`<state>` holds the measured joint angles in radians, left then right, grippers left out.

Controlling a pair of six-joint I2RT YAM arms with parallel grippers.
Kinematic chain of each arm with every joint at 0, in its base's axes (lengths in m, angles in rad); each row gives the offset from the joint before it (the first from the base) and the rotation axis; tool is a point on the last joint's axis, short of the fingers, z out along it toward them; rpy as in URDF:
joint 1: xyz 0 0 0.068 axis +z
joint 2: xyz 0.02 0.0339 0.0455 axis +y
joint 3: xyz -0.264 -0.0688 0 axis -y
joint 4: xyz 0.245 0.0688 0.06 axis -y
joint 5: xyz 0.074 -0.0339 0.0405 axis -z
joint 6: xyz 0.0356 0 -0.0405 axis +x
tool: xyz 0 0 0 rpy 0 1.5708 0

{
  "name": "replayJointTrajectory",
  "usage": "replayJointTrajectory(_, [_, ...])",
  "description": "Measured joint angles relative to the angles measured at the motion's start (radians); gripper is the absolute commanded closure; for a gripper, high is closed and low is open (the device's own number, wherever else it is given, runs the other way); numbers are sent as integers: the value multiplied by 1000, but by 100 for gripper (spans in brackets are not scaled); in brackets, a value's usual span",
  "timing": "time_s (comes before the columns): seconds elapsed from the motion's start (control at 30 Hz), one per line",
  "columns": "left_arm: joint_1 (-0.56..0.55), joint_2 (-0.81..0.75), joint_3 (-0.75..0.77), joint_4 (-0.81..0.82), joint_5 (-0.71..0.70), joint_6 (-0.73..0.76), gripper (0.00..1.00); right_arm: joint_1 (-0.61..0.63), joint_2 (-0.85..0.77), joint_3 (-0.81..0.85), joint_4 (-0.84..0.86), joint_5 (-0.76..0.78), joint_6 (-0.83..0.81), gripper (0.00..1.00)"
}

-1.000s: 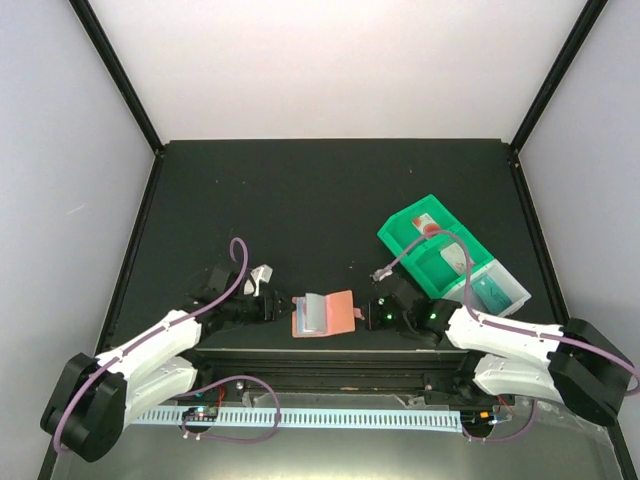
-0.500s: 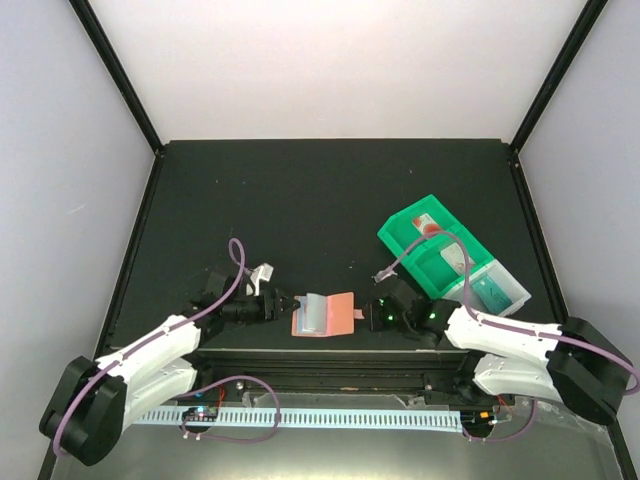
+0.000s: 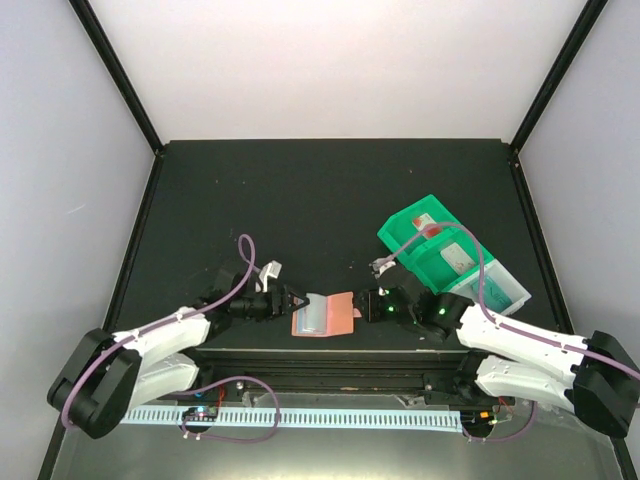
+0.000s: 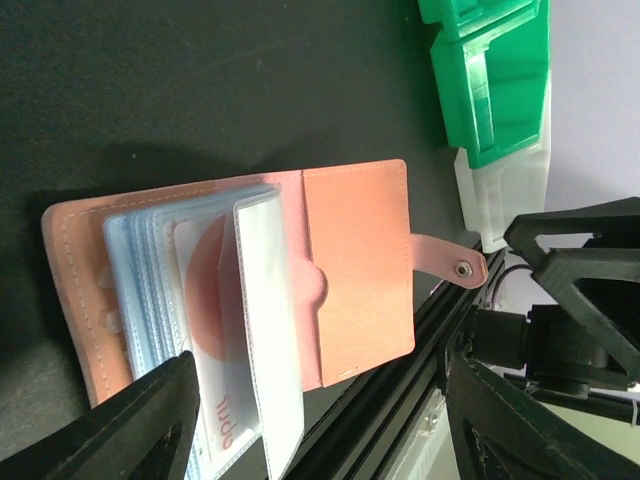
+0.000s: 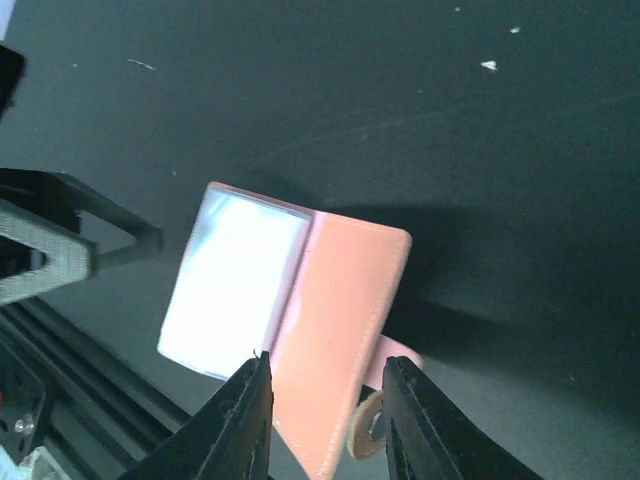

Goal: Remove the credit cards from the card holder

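The salmon card holder lies open near the table's front edge, its pale blue sleeves fanned up on the left half. One clear sleeve holds a white card with a salmon disc and red lettering. My left gripper is open at the holder's left end, its fingers straddling the sleeves. From the right, my right gripper stands open over the salmon cover, with the snap tab beside one finger. A teal card lies in the bin's pale end compartment.
A green plastic bin with several compartments stands at the right, behind the right arm. The black metal rail of the table's front edge runs right beside the holder. Pale walls edge the table on the left, right and back.
The left gripper has slid right up to the holder's sleeves and opened a little wider. The right gripper has moved left over the cover and gone from shut to open.
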<state>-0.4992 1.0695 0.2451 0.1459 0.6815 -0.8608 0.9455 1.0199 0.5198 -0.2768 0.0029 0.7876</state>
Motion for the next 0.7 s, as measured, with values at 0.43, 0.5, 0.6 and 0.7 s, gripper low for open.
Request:
replayJointTrajectory(0.43, [-112, 178, 94, 117, 0, -53, 31, 0, -36, 16, -4, -16, 0, 69])
replayJointTrajectory(0.5, [-132, 216, 110, 140, 0, -62, 32, 0, -63, 5, -9, -5, 0, 69])
replayJointTrajectory(0.6, [-161, 255, 119, 168, 0, -82, 33, 0, -106, -12, -17, 9, 2, 69])
replayJointTrajectory(0.7, [-180, 255, 127, 173, -1, -92, 33, 0, -137, -26, -18, 23, 4, 69])
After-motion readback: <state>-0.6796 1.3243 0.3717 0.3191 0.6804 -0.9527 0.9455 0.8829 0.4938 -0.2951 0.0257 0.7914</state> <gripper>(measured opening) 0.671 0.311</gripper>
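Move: The left hand stands low over the opened card holder: the clear-sleeved card stack is about 4 cm below it, 3 cm nearer the base and 2 cm to its right; the cover half lies 6 cm farther right, level with the stack. From the right hand the stack is some 12 cm left, 3 cm back and 6 cm lower; the strap lies 2 cm left of that hand, 2 cm back and 6 cm below. No contact with the holder can be made out. The left hand slides about 6 cm to the right, nearly level, over the far part of the card stack towards the opened cover half, fingers staying wide apart and turning slightly clockwise. The right hand rises some 2 cm clear of the strap, first drifting left a little and then back right, its opening unchanged. ##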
